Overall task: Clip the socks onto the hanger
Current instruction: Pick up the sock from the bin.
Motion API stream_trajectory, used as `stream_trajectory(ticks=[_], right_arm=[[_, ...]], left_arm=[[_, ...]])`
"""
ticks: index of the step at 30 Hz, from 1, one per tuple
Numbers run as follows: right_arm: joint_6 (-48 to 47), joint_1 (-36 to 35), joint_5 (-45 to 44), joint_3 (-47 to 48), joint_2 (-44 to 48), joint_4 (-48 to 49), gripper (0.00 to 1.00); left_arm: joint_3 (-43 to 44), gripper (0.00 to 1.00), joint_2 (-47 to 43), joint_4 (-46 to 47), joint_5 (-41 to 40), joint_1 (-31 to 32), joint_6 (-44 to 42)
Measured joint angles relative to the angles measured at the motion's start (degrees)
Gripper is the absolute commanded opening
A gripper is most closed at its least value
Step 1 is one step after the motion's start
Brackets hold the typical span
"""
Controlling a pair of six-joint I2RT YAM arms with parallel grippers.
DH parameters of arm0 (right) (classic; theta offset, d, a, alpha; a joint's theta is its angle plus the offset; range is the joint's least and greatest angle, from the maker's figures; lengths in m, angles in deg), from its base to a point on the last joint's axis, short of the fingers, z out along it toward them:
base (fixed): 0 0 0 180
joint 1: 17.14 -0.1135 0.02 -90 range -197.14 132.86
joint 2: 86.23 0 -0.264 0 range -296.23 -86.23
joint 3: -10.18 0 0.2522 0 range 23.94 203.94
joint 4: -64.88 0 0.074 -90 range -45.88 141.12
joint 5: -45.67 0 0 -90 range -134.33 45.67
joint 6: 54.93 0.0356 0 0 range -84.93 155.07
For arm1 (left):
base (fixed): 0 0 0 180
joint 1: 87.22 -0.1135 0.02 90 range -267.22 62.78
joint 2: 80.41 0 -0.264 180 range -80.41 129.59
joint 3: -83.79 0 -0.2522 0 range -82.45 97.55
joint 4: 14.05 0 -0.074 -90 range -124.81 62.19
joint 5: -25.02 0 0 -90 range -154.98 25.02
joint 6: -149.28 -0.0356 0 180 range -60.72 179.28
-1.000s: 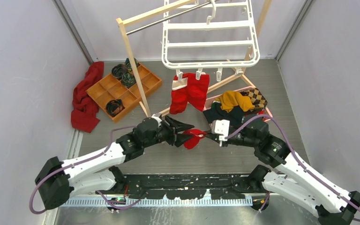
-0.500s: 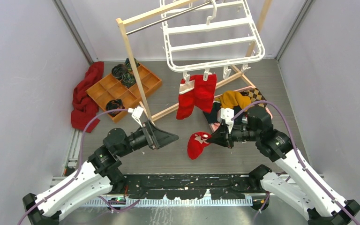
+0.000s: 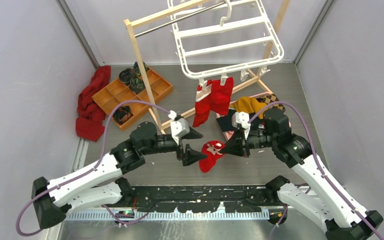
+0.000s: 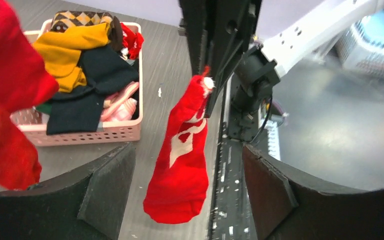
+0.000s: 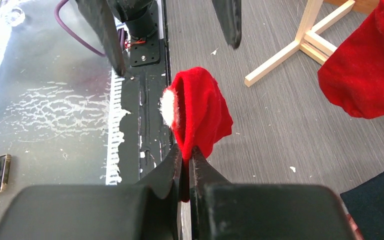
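A small red sock (image 3: pixel 211 156) with a white pattern hangs above the floor, and my right gripper (image 3: pixel 226 148) is shut on its cuff. In the right wrist view the sock (image 5: pixel 200 112) rises from the closed right gripper (image 5: pixel 186 155). My left gripper (image 3: pixel 196 145) is open just left of the sock, not touching it. In the left wrist view the sock (image 4: pixel 185 165) hangs between and beyond the spread fingers (image 4: pixel 107 185) of the left gripper (image 4: pixel 187 195). The white hanger (image 3: pixel 225 37) hangs from the rack, with two red socks (image 3: pixel 212 100) clipped to its near edge.
A pink basket (image 3: pixel 286 120) of mustard, dark and checkered garments sits behind the right arm. A wooden compartment tray (image 3: pixel 130 92) with rolled socks and a dark red cloth (image 3: pixel 91 105) lie at the left. The wooden rack's post (image 3: pixel 142 65) stands behind the left gripper.
The left gripper let go of the sock, opened wide, pulled back to the left, then came back beside it. The right gripper kept its hold. The hanger and clipped socks swung right.
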Motion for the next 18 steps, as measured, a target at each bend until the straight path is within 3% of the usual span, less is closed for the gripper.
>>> stream_trajectory(ticks=[4, 9, 16, 18], right_arm=[[0.4, 0.8, 0.7, 0.2, -0.6, 0.5, 0.04], [0.8, 1.4, 1.1, 0.2, -1.0, 1.0, 0.04], [1.3, 1.6, 1.6, 0.2, -1.5, 2.0, 0.04], [1.5, 1.6, 1.7, 0.2, -1.7, 2.3, 0.04]], left_arm=[[2.8, 0.77, 4.7, 0.2, -1.7, 4.1, -8.9], [4.3, 0.67, 7.6, 0.3, -5.0, 6.8, -16.2], [5.2, 0.58, 9.9, 1.2, -7.5, 6.9, -19.2], [5.2, 0.51, 10.3, 1.7, -7.8, 7.0, -19.4]])
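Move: Hanging from the right fingers, the red sock has its middle about 5 cm to the left hand's right, 2 cm back and 6 cm below. From the right hand it lies some 3 cm left, 2 cm back and 6 cm below. The hanging socks are roughly 13 cm ahead of the left hand, 3 cm to its right and slightly higher; the bin is some 16 cm ahead, 22 cm right and 24 cm down. Reaching right about 4 cm, the left hand brings its spread fingers around the top of the sock beside the right fingertips. It then eases a little forward, rolling some 20 degrees so that its forward finger rises, and begins to close but stays well open. The right hand keeps its pinch on the sock nearly still. ##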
